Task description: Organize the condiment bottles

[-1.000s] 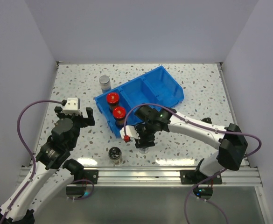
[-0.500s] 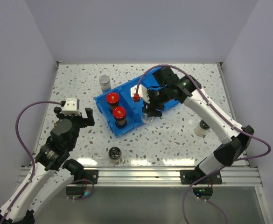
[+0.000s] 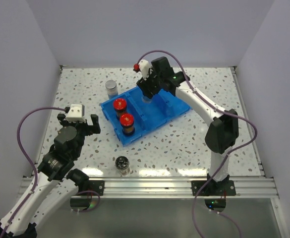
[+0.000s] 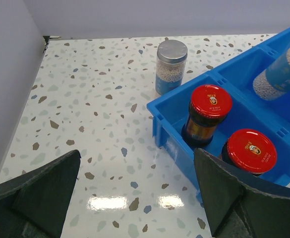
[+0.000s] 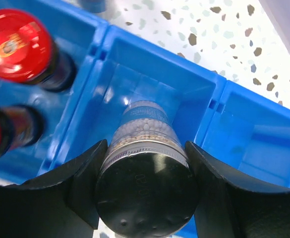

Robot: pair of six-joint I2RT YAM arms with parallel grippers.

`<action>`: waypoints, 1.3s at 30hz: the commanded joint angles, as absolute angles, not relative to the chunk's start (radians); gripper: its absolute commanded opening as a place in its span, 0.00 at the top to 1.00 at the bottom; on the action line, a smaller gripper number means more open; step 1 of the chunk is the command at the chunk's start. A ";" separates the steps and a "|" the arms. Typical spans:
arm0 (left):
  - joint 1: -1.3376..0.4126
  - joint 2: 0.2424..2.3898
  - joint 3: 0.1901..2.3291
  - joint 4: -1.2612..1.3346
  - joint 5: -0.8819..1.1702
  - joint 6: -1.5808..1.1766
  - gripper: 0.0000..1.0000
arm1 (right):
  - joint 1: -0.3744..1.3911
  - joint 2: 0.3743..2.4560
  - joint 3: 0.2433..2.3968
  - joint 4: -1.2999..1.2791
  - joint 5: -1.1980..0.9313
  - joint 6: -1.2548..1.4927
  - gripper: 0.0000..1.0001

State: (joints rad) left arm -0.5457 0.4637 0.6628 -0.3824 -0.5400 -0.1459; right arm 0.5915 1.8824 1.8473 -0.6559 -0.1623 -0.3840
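Observation:
My right gripper [image 3: 147, 92] is shut on a silver-capped clear jar [image 5: 145, 130] of white beads. It holds the jar tilted, with its base down in the middle compartment of the blue bin [image 3: 160, 115]. Two red-capped jars [image 3: 119, 105] [image 3: 127, 120] stand in the bin's left compartment. They also show in the left wrist view [image 4: 210, 101] [image 4: 251, 151]. A second silver-capped jar [image 3: 111, 88] stands on the table behind the bin. A black-capped jar [image 3: 122, 165] stands near the front edge. My left gripper [image 3: 78, 123] is open and empty, left of the bin.
The bin's right compartment [image 5: 263, 139] holds nothing. The right arm's elbow [image 3: 223, 130] hangs over the table right of the bin and hides what is under it. Walls close the table at the back and both sides.
My right arm has swung from the front of the bin up and back with the clear jar, and now holds it over the middle compartment. The left arm has not moved.

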 commanded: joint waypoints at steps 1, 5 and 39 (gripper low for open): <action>-0.546 0.476 0.661 -0.341 -0.561 -0.158 0.00 | 0.592 1.931 1.930 -0.477 -0.046 -0.243 1.00; -0.548 0.480 0.661 -0.341 -0.558 -0.156 0.00 | 0.594 1.988 1.922 -0.462 -0.061 -0.218 1.00; -0.546 0.638 0.687 -0.223 -0.356 -0.336 0.00 | 0.537 1.447 1.416 -0.629 -0.385 -0.528 0.01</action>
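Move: The right gripper holds the silver-lidded bottle; its standing place, in the far part of the blue box's middle compartment, lies about 4 cm ahead, 1 cm left and 13 cm below the hand. In the next compartment, the farther red-lidded bottle stands 12 cm left and 2 cm back of the hand, the nearer one 9 cm left and 10 cm back. The other silver-lidded bottle is some 18 cm left and 9 ahead. From the left hand the place is 22 cm ahead, 23 right. Lower the held bottle with the right gripper about 9 cm and 4 cm forward into the box's middle compartment, turning the hand some 10 degrees clockwise. Open the fingers to let go, then lift away up, back and to the right, roughly 15 cm higher. As it leaves, start the open left gripper to the right, slightly forward and down. ##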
